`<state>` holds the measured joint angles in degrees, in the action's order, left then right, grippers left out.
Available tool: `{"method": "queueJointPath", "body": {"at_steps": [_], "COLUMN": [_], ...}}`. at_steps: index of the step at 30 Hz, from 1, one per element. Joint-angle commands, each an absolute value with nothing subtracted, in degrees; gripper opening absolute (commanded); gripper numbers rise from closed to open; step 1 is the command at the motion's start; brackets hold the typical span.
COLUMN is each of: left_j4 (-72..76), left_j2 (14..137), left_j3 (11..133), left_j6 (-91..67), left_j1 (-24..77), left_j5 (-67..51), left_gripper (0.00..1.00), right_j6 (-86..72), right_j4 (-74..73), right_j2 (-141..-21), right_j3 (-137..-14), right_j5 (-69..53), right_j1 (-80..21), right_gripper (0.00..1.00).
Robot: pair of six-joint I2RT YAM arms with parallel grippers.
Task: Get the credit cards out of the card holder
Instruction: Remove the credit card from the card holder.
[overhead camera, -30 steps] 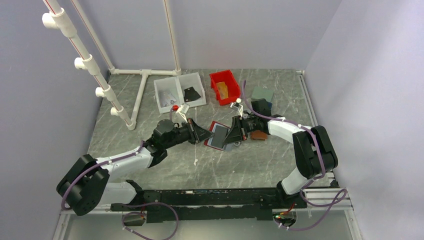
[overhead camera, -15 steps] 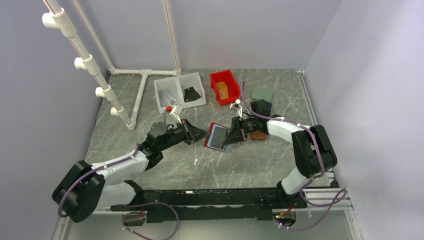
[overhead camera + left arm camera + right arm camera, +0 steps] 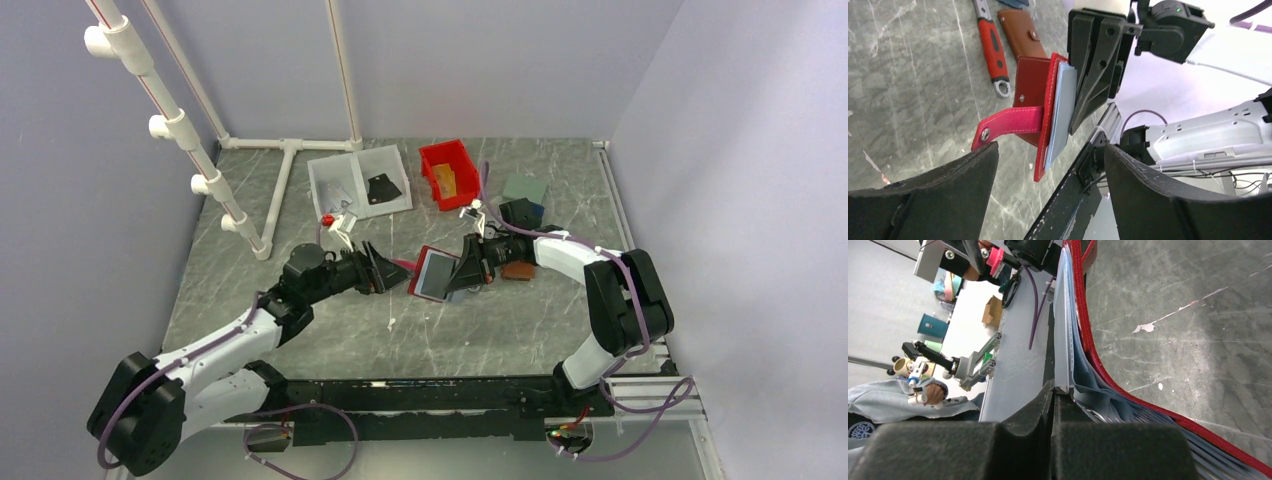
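The red card holder (image 3: 428, 272) is held off the table, spread open with its pale blue-grey inside (image 3: 1063, 107) showing. My right gripper (image 3: 468, 268) is shut on the edge of that pale inner leaf (image 3: 1062, 355), and the red cover (image 3: 1087, 335) curves beside it. My left gripper (image 3: 1048, 150) is open just left of the holder. The red strap tab (image 3: 1008, 122) reaches to the tip of one of its fingers (image 3: 923, 200). No credit cards show plainly in the pockets. A tan-orange flat card (image 3: 447, 180) lies in the red bin (image 3: 436, 155).
A white two-part tray (image 3: 345, 190) sits behind the left gripper. A brown wallet (image 3: 1023, 32) and a red-handled wrench (image 3: 993, 50) lie beyond the holder. A green-blue wallet (image 3: 524, 190) is at the back right, and a white pipe frame (image 3: 290, 150) at the back left.
My left gripper has opened, letting go of the strap, and drawn back to the left. The right gripper keeps its hold on the holder in the same place.
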<state>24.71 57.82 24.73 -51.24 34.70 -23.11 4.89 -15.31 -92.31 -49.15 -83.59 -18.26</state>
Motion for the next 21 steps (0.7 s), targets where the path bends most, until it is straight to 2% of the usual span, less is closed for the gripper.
{"method": "queueJointPath", "body": {"at_steps": [1,4,9,20,21], "left_j4": [23.8,28.8,34.9,44.5,45.0], "left_j2": [60.0,63.7,68.6,74.0,74.3], "left_j3": [26.8,26.9,28.2,28.1,28.0], "left_j6": [-49.0,-50.3,-52.2,-55.7,-55.7], "left_j1": [34.3,34.4,34.4,34.4,34.4], "left_j5": [-27.8,-31.1,-35.3,-38.9,-39.1], "left_gripper": [0.81,0.77,0.60,0.43,0.39], "right_j6": [8.7,9.0,9.2,9.8,9.8], "right_j4": [-16.0,-16.2,-16.5,-17.3,-17.3], "right_j2": [-92.4,-92.5,-92.8,-93.2,-93.2], "right_j3": [-51.8,-51.8,-51.9,-52.3,-52.2], "right_j5": [-86.8,-86.8,-86.7,-86.6,-86.6], "right_j1": [-18.8,-19.0,-19.0,-19.2,-19.2], "right_gripper": [0.00,0.00,0.00,0.00,0.00]}}
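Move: Off the left hand's tips, about 3 cm to its right, level fore-and-aft and some 3 cm below, sticks out the red strap of the card holder. The card holder's middle hangs about 8 cm to the hand's right, level fore-and-aft and 2 cm lower. On the table, the red wrench lies roughly 19 cm right and 6 cm farther out. From the right hand, which pinches the holder's sleeves, the strap is about 10 cm left and 4 cm ahead. Dipping some 3.5 cm, then coming back up a little while sliding about 3 cm right and slightly back, the left hand closes in on the holder's strap. It turns about 15 degrees clockwise and brings its wide-open fingers to roughly half open, one either side of the strap. The right hand stays nearly in place, keeping its pinch on the sleeves. ##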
